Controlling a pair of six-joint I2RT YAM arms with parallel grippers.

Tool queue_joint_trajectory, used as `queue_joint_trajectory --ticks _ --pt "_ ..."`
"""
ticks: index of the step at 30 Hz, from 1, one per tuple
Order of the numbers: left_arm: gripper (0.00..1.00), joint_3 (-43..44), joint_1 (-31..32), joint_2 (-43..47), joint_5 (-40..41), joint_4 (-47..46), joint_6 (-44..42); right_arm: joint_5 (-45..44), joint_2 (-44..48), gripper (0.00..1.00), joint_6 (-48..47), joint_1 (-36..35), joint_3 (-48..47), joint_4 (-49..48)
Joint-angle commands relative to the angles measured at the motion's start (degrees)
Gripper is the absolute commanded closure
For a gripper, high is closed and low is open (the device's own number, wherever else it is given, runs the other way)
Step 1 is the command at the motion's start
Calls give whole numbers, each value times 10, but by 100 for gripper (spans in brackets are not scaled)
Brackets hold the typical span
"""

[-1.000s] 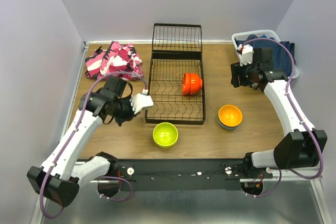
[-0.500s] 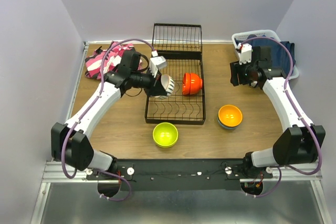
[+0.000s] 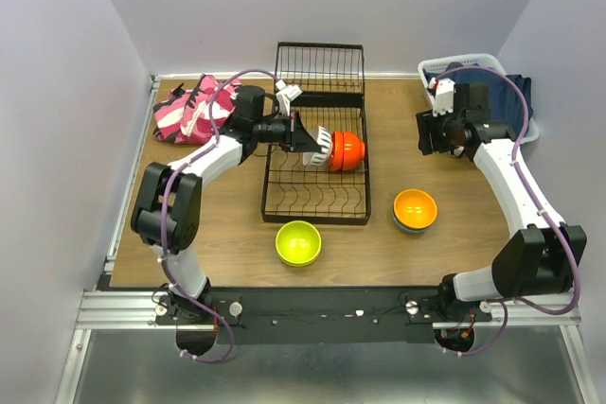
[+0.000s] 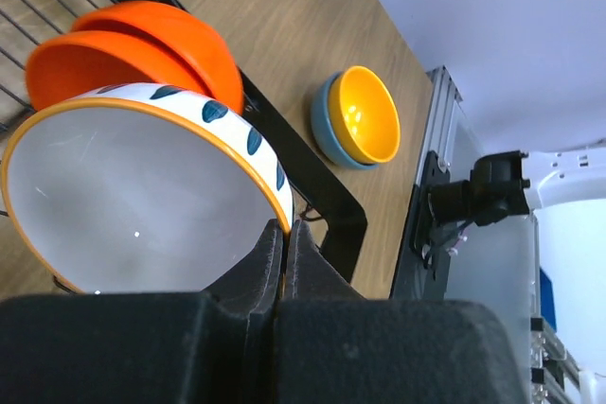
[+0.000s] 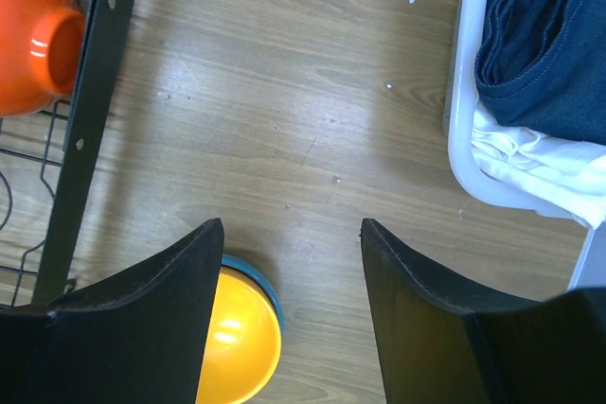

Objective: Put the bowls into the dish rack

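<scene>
My left gripper is shut on the rim of a cream-white bowl with an orange edge and dark leaf marks. It holds the bowl tilted on edge over the black wire dish rack, right beside the red-orange bowl that stands in the rack. A lime green bowl sits on the table in front of the rack. An orange bowl is nested in a blue bowl to the right. My right gripper hangs open above bare table, holding nothing.
A pink camouflage cloth lies at the back left. A white laundry basket with dark blue clothes stands at the back right. The rack's upright wire section rises at the back. Walls close in on three sides.
My left arm swung from the rack's front left corner up and over the rack, carrying the cream-white bowl to the red-orange bowl. The right arm stayed put.
</scene>
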State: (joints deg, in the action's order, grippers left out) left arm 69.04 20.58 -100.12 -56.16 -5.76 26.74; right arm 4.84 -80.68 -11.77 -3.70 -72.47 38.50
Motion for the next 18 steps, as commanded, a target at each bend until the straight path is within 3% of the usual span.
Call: queue_joint_trajectory --ticks 1,5,11,15,18 --pt "100 31 -7 -48 -53 -121 71 -28 -15 32 -11 -3 -18 -7" --pt "100 14 -12 -92 -86 -245 160 -34 -21 32 -13 -3 -21 -4" --pt "100 7 -18 -150 -127 -347 226 -40 -34 32 -14 -3 -29 3" --pt "100 -8 -26 -213 -141 -590 434 -42 -44 32 -14 -3 -40 8" --pt "100 -7 -32 -238 -145 -657 478 -43 -52 32 -14 -3 -47 12"
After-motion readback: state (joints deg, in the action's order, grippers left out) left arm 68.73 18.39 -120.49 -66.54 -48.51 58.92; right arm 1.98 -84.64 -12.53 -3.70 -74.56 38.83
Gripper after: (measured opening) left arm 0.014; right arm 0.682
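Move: The left hand holds the white patterned bowl on edge, mouth to the left; the two orange bowls it is being taken to stand in the rack about 6 cm to this hand's right, 5 cm ahead and 8 cm below it. The green bowl sits roughly 16 cm back and 4 cm to the left, the yellow bowl some 24 cm right and 9 cm back, both about 12 cm lower. From the right hand the orange bowls lie about 22 cm left and 3 cm ahead. Keeping its pinch on the rim of the white bowl, the left hand sinks about 4 cm into the rack while easing some 3.5 cm forward and slightly right, bringing the bowl's base in towards the open mouth of the nearer orange bowl. The forward travel comes mostly first; as the hand goes down the wrist tips its fingers up by about 15 degrees until they point level to the right, and it rolls so that its forward side dips. ##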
